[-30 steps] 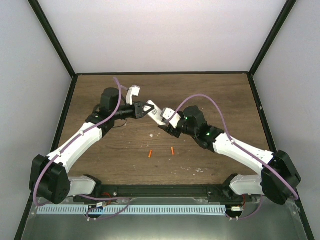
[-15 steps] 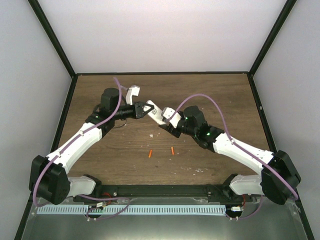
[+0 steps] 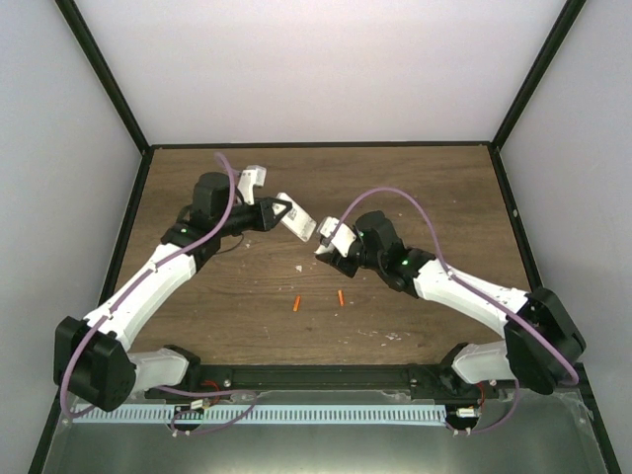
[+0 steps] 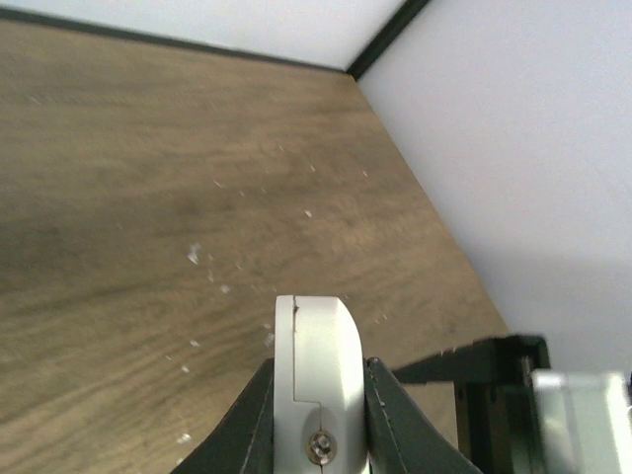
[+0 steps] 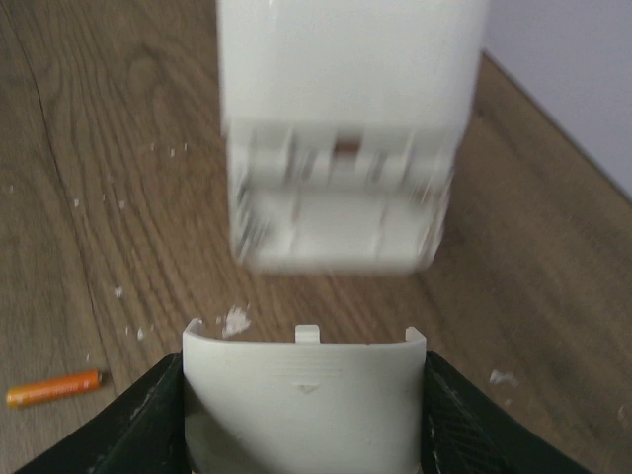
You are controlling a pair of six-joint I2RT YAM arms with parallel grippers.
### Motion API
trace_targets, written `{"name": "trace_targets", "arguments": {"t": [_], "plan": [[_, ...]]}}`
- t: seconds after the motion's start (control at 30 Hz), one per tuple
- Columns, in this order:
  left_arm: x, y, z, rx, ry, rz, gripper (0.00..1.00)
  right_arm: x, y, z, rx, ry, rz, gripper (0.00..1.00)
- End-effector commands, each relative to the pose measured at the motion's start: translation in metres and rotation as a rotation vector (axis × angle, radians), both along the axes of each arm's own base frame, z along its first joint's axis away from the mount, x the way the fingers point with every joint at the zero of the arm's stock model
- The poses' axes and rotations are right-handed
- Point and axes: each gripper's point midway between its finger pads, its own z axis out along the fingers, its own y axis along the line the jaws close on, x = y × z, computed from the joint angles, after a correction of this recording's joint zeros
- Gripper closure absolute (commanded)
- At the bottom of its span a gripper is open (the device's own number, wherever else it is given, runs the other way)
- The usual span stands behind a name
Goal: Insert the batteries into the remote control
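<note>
My left gripper (image 3: 284, 211) is shut on the white remote control (image 3: 298, 221) and holds it above the table. In the left wrist view the remote (image 4: 318, 346) stands edge-on between the jaws of the left gripper (image 4: 318, 370). My right gripper (image 3: 322, 245) is shut on the remote's white battery cover (image 5: 304, 400), a small gap away from the remote. In the right wrist view the remote (image 5: 346, 148) shows its open, empty battery compartment, blurred, just beyond the right gripper (image 5: 304, 365). Two orange batteries (image 3: 296, 304) (image 3: 341, 296) lie on the wooden table; one battery (image 5: 54, 388) shows at the lower left of the right wrist view.
The brown wooden table (image 3: 415, 188) has black edge rails and white walls around it. Small white flecks (image 3: 301, 267) lie on the wood near the middle. The right gripper's black frame (image 4: 504, 395) shows at the lower right of the left wrist view.
The remote and the right gripper were touching; now they are apart. The left gripper has drawn the remote back to the left, and the cover stays in the right gripper.
</note>
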Motion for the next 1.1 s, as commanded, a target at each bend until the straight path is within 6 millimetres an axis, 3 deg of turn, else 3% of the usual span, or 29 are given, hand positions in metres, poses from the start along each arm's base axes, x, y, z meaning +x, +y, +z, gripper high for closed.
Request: {"name": "trace_targets", "arguments": {"t": [0.0,0.23,0.43,0.6,0.8,1.07], "plan": [[0.012,0.016,0.035,0.024,-0.130,0.092,1.00,-0.004,-0.009,-0.027,-0.074,0.076,-0.015,0.55],[0.014,0.023,0.039,0.031,-0.143,0.125,1.00,0.004,-0.019,-0.040,-0.092,0.103,-0.076,0.55],[0.010,0.023,0.032,0.030,-0.113,0.095,1.00,0.048,-0.067,-0.067,-0.100,0.253,-0.319,0.55],[0.000,0.022,0.004,0.034,-0.042,0.063,1.00,0.068,-0.097,-0.086,-0.142,0.342,-0.482,0.54],[-0.013,0.031,-0.033,-0.078,0.037,0.128,1.00,0.076,-0.128,-0.102,-0.164,0.413,-0.627,0.53],[-0.024,0.047,-0.057,-0.267,0.057,0.257,1.00,0.080,-0.159,-0.123,-0.172,0.497,-0.757,0.52]]}}
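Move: The right hand holds the white battery cover, already free of the remote, whose middle lies some 8 cm to its left, 4 cm ahead and 5 cm higher. The open table it heads for is about 8 cm ahead, 16 cm right and 18 cm below. Of the batteries, one lies about 4 cm right and 1 cm back, the other 10 cm left and 3 cm back, both on the table. From the left hand, the remote it holds is centred 4 cm right and 3 cm below. Keeping its pinch on the cover, the right hand sinks about 3 cm, then swings away from the remote to the right, down and forward over open table, some 15 cm to the right in all, turning clockwise about 40 degrees as its fingers tip downward. The left hand, still gripping the remote, rises a little, then lowers it about 10 cm, drifting left and back. ##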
